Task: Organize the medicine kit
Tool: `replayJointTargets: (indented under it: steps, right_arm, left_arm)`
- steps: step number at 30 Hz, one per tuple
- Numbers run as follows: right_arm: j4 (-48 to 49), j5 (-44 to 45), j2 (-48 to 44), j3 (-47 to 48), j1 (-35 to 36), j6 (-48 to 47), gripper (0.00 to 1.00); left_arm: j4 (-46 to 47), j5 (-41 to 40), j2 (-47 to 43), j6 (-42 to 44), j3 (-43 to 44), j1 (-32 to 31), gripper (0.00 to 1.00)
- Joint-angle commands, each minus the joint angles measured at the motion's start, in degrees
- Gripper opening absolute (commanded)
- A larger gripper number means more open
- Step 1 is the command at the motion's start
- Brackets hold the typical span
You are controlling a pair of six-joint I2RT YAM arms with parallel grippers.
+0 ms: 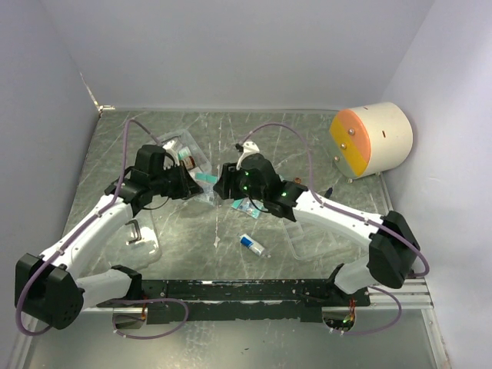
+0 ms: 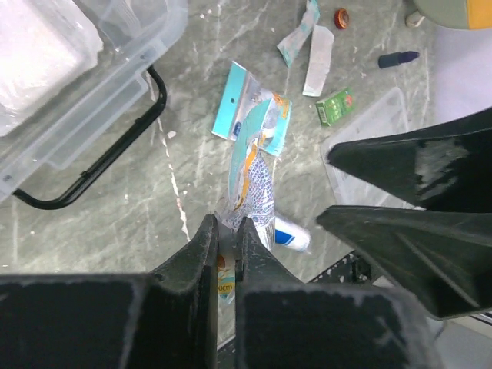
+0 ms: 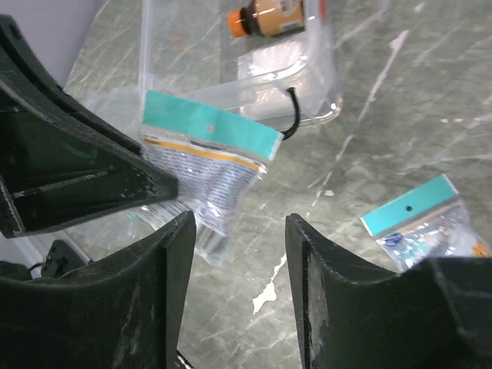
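The medicine kit (image 1: pixel 178 147) is a clear box at the back left, with a black wire latch (image 2: pixel 100 161) and an orange-capped bottle (image 3: pixel 269 15) inside. Its clear lid with a black handle (image 1: pixel 135 231) lies near the left arm. My left gripper (image 2: pixel 227 227) is shut on a printed packet with a teal header (image 3: pixel 204 165), which it holds above the table. My right gripper (image 3: pixel 238 231) is open just right of that packet, with nothing between its fingers (image 2: pixel 407 165). In the top view the two grippers (image 1: pixel 196 183) (image 1: pixel 223 184) meet at the packet (image 1: pixel 206 178).
A second teal-headed packet (image 3: pixel 415 215) lies on the table below the right gripper. A white and blue tube (image 1: pixel 251 244) lies in front. White sachets (image 2: pixel 315 50), a green box (image 2: pixel 336 106) and a red cap (image 2: pixel 341 17) are scattered nearby. A cream-and-orange cylinder (image 1: pixel 371 140) stands at the back right.
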Motion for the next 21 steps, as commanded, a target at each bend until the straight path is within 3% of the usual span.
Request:
replayJointTargets:
  steps: [1, 6, 13, 21]
  right_arm:
    - [-6.2, 10.0, -4.2, 0.3, 0.1, 0.5, 0.51]
    - [-10.4, 15.8, -6.7, 0.6, 0.0, 0.7, 0.51]
    - [-7.6, 15.3, -11.7, -4.7, -0.3, 1.2, 0.52]
    - [-7.9, 14.1, -14.7, -9.0, -0.5, 2.0, 0.52]
  left_arm:
    - [-3.6, -4.2, -1.5, 4.7, 4.8, 0.2, 0.08]
    - [-5.8, -9.3, -1.5, 5.6, 8.9, 1.1, 0.08]
    - [-4.4, -26.9, -1.5, -3.3, 11.0, 2.2, 0.11]
    - [-3.7, -32.4, 9.6, -7.9, 13.5, 2.8, 0.11]
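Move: The left hand already holds the teal-topped packet; the clear box's middle lies about 12 cm ahead, 7 cm left and 13 cm below. In the box, the gauze pack is some 8 cm ahead and 5 left of that hand, the brown bottle 14 ahead and 7 left. From the right hand, the other teal-topped packet lies 9 cm right, 2 cm ahead and 15 below; the blue-white tube is 12 cm right and 14 back. Left hand arcs its packet about 10 cm forward-left over the box; the open right retreats 7 cm rightwards. ##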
